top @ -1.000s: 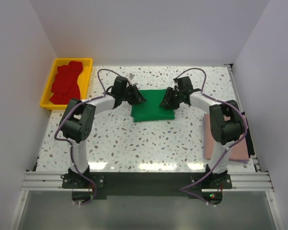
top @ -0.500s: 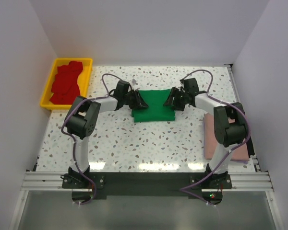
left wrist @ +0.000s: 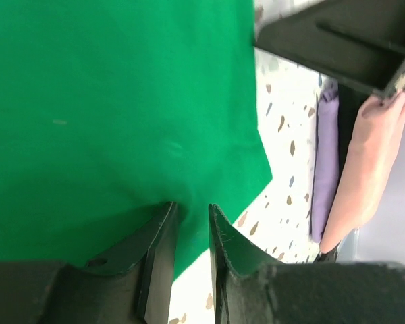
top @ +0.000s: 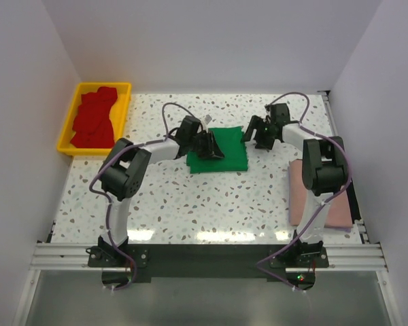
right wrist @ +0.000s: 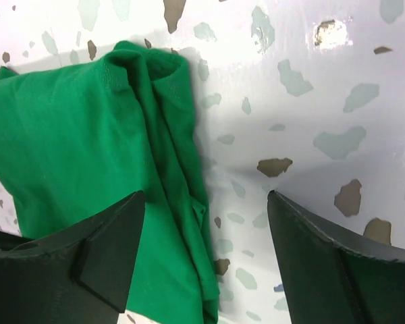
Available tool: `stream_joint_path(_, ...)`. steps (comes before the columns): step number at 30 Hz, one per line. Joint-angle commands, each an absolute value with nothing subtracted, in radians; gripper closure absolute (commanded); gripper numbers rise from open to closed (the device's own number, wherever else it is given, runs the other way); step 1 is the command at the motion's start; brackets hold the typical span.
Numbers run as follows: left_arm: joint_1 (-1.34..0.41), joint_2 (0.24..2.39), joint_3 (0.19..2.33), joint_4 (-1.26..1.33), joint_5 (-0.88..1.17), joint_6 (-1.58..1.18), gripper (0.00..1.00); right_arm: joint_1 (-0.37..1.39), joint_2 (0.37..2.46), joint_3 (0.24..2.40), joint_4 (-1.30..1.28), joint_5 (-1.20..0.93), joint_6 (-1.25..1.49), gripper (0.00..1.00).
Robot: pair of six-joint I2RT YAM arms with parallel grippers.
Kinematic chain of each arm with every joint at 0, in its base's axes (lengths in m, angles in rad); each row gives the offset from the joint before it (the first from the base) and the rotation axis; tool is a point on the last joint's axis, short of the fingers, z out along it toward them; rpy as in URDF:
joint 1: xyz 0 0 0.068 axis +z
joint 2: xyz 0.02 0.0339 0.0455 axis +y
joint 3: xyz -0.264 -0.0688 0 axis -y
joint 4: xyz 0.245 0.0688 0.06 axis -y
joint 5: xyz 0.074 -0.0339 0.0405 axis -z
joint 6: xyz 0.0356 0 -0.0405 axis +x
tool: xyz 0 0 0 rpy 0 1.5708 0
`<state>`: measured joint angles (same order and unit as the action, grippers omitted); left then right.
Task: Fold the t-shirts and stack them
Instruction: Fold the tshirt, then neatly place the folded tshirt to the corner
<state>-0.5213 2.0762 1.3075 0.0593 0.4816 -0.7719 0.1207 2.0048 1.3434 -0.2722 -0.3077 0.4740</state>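
A folded bright green t-shirt (top: 226, 153) lies at the table's middle back. My left gripper (top: 211, 147) is low over its left part. In the left wrist view that gripper (left wrist: 192, 206) is open by a narrow gap, with green cloth (left wrist: 121, 101) puckered just past its tips. My right gripper (top: 251, 136) sits at the shirt's right edge. It (right wrist: 206, 199) is open wide, one finger over the bunched green hem (right wrist: 169, 135) and the other over bare table. A dusty pink t-shirt (top: 330, 207) lies at the right edge. Red t-shirts (top: 93, 119) fill the tray.
The yellow tray (top: 66, 128) stands at the back left corner of the speckled table (top: 211, 197). White walls close in the back and both sides. In the left wrist view, the pink shirt (left wrist: 366, 169) hangs beyond the green one, under the right arm's black link (left wrist: 344, 40).
My left gripper slid right onto the green shirt and its jaws parted a little. My right gripper drew back right to the shirt's edge and opened wide.
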Motion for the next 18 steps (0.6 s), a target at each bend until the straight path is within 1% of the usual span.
stream_joint_path(1,-0.567,2.095,1.359,0.028,0.46,-0.747,0.71,0.135,2.034,1.367,-0.243,-0.318,0.454,0.22)
stream_joint_path(5,-0.589,2.109,1.367,0.018,0.448,-0.746,0.71,0.169,2.042,1.361,-0.218,-0.308,0.469,0.2)
stream_joint_path(12,-0.591,2.106,1.374,0.003,0.439,-0.738,0.72,0.253,2.085,1.39,-0.268,-0.233,0.472,0.2)
stream_joint_path(15,-0.591,2.103,1.374,0.002,0.437,-0.736,0.72,0.27,2.112,1.404,-0.299,-0.193,0.497,0.21)
stream_joint_path(18,-0.591,2.105,1.374,0.002,0.44,-0.736,0.72,0.276,2.137,1.416,-0.316,-0.161,0.518,0.27)
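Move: The folded green shirt's right edge runs close to the right hand: its middle is about 3 cm left and 4 cm back, roughly 1 cm lower, and the shirt's far-right corner is some 4 cm ahead and 5 cm left. The left hand is low over the shirt, whose near-right corner lies around 10 cm to its right, 6 cm back and 2 cm lower. Sweep the right gripper about 6.5 cm left, low over the table, from beside the green shirt onto its far-right part, jaws kept wide, left finger passing over the cloth until the right finger reaches the edge; turn slightly counter-clockwise. Meanwhile ease the left gripper about 3 cm right and back towards the near-right corner, sinking slightly onto the cloth, its opening unchanged. ##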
